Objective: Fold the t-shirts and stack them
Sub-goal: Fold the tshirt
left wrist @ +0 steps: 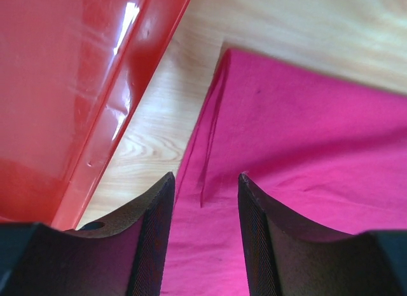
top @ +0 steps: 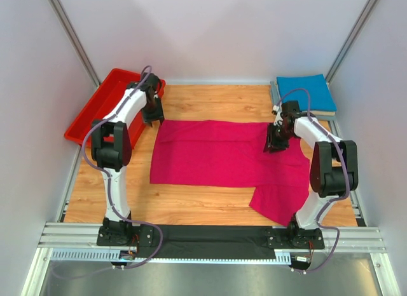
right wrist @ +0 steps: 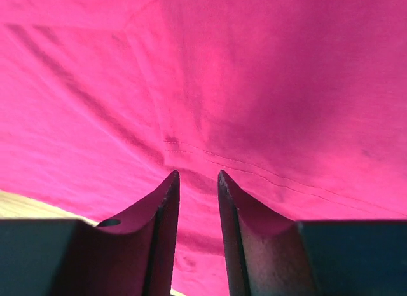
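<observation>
A large magenta-pink t-shirt (top: 216, 153) lies spread on the wooden table, with a sleeve or flap reaching toward the near right. My left gripper (top: 152, 117) hovers at its far left corner. In the left wrist view this gripper (left wrist: 205, 176) is open above the shirt's hemmed edge (left wrist: 305, 137), with nothing between the fingers. My right gripper (top: 273, 143) is low over the right part of the shirt. The right wrist view shows it (right wrist: 198, 173) slightly open over a stitched seam of the cloth (right wrist: 254, 74), holding nothing. A bright blue t-shirt (top: 305, 93) lies folded flat at the back right.
A red plastic bin (top: 95, 108) stands along the left edge, its wall (left wrist: 63, 86) close beside my left gripper. Bare wood (top: 210, 102) shows behind the magenta shirt and in front of it. White walls close in both sides.
</observation>
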Robot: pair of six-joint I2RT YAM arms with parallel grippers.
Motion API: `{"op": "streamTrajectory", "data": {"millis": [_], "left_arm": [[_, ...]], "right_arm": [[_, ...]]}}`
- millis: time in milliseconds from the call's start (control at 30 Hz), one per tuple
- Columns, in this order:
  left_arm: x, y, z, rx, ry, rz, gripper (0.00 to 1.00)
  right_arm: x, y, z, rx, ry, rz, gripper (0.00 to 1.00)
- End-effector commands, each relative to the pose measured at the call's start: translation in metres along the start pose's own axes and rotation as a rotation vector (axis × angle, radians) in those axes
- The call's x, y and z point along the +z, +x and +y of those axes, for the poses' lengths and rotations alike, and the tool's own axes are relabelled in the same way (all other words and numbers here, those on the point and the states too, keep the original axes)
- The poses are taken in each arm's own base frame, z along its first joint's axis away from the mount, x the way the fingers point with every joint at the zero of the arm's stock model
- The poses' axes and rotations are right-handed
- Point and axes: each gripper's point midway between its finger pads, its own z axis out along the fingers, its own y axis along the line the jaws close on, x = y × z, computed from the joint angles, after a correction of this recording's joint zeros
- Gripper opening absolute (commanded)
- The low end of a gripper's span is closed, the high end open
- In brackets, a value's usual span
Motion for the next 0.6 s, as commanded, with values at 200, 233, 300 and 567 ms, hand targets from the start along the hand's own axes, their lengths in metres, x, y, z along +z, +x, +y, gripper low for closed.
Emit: {"op": "streamTrajectory", "data": {"millis": [200, 233, 300, 567], "left_arm": [[-0.007, 0.04, 0.015, -0.009, -0.027, 0.079, 0.51], [-0.008, 0.041, 0.013, -0.011, -0.016, 0.078, 0.51], [-0.005, 0.046, 0.009, -0.012, -0.001, 0.096, 0.51], [0.002, 0.056, -0.006, -0.015, 0.071, 0.122, 0.51]], "right_arm": [[-0.035, -0.029, -0.057, 0.314, 0.291, -0.12, 0.31], [-0.038, -0.025, -0.069, 0.349, 0.331, -0.12, 0.3], [-0.041, -0.022, -0.079, 0.394, 0.349, -0.131, 0.3], [-0.057, 0.0, -0.126, 0.556, 0.426, -0.146, 0.37]]}}
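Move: For the left hand, the near-left corner of the shirt's folded-over strip lies about 7 cm back, 1 cm right and 7 cm below, with the red bin's middle 17 cm left and 5 cm ahead. The shirt's right edge corner is some 14 cm right of the right hand, 3 cm back and 3 cm below. From that hand the blue stack sits 24 cm ahead and 14 cm right, the sleeve 21 cm back and 3 cm right. The right hand sweeps about 11 cm to the right, low over the pink shirt towards its right edge, in a shallow arc that lifts about a centimetre and sinks again, while the wrist turns some 30 degrees clockwise and the part-open fingers hold their gap. At the same time the left hand draws back and down beside the bin towards the near-left corner of the folded strip, its fingers tipping steeper and staying half open, and slows just above the cloth with no grip taken. ##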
